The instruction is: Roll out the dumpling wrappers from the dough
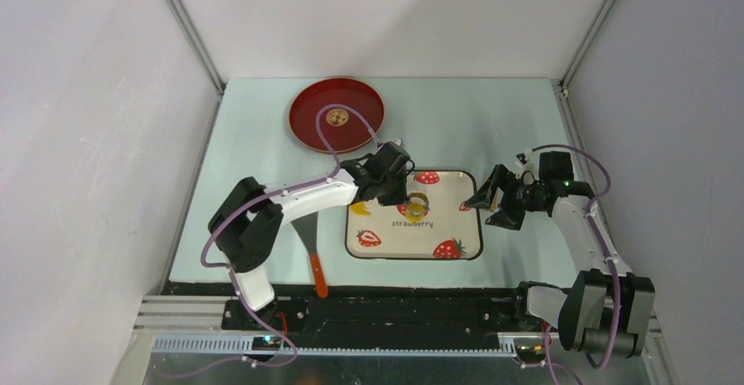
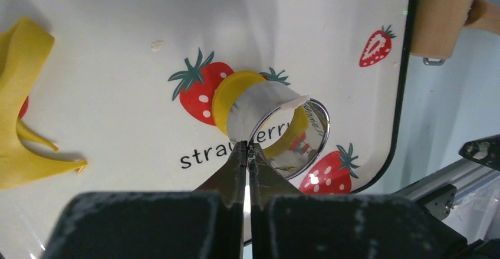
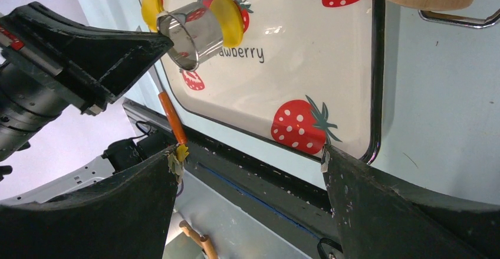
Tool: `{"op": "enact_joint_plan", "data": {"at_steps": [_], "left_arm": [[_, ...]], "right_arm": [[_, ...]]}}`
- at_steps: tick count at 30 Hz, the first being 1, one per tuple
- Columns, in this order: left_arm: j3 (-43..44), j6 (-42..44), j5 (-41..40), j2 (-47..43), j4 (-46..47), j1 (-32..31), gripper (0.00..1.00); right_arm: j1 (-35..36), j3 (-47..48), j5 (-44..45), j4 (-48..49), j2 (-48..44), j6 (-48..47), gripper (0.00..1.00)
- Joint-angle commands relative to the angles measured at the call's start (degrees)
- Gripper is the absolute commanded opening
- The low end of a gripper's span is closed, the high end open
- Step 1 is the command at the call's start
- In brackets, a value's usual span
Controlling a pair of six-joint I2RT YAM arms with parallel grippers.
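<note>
My left gripper [image 2: 247, 145] is shut on the rim of a shiny metal ring cutter [image 2: 262, 102], held tilted over the strawberry-printed tray [image 1: 439, 227]. A small round piece of yellow dough [image 2: 231, 92] clings to the cutter's far end, also visible as the dough [image 3: 227, 17] on the cutter [image 3: 191, 32] in the right wrist view. A crescent scrap of yellow dough [image 2: 23, 94] lies on the tray's left side. My right gripper [image 3: 250, 156] is open and empty, hovering at the tray's right edge [image 1: 482, 201], with dough crumbs stuck to one fingertip.
A red plate [image 1: 303, 131] with a small round piece at its middle sits at the back left. A wooden rolling pin [image 2: 442, 11] lies just off the tray's right side. An orange-handled tool [image 1: 318, 275] lies near the front edge, left of the tray.
</note>
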Motion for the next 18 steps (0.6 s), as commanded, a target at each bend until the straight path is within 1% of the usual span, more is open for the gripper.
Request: {"op": "enact_joint_plan", "data": {"at_steps": [1,5,10,14,15,16,17,18], "left_arm": [[0.9,1.4,-0.4,-5.4,0.7,0.5,0.0],[-1.7,1.8,0.2,-9.1,0.9,2.5,0.0],[-8.0,3.5,1.1,-16.8,1.0,8.9,0.0],[-15.1,5.2,4.5,-23.3,1.0,16.5,0.0],[-17.6,5.5,5.2,-25.5,0.9,19.9,0.0],[-18.8,6.4,6.4,-26.5,0.9,21.6,0.0],[-21.1,6.8,7.3,-28.8,0.9,25.5,0.0],[-22.9,8.0,7.6,-29.8,0.9,27.3,0.0]], "right_arm": [[0.9,-0.2,-0.1,0.7,0.1,-0.7,0.92],[2.3,-0.2,0.6,1.1,0.2,0.2,0.92],[5.4,-0.2,1.7,2.4,0.4,2.1,0.92],[9.1,-0.2,2.6,4.1,1.1,4.2,0.93],[9.6,-0.2,2.8,4.7,1.3,4.9,0.93],[10.6,-0.2,3.0,5.4,1.6,5.5,0.92],[10.9,-0.2,3.1,5.7,1.8,5.7,0.92],[11.8,0.0,3.3,6.0,2.2,6.1,0.92]]}}
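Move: Still pinching the metal ring cutter by its rim, the left hand has its likely set-down spot, the bare table left of the tray, about 31 cm to its left, 1 cm farther out and 8 cm below. The dough scrap lies about 11 cm left and 3 cm ahead, the scraper blade 25 cm left and 5 cm back. From the open right hand, the cut dough disc is about 13 cm left, 5 cm ahead and 12 cm down; the rolling pin is 6 cm right and 9 cm ahead. Raising the already lifted cutter another 5 cm, the left hand then swings it fast to its left, about 14 cm and slightly forward, away from the dough disc and past the scrap towards the tray's left edge, turning some 15 degrees counter-clockwise with the rim kept pinched. The right hand, wide open, starts drifting left towards the disc, roughly 3 cm, touching nothing. ##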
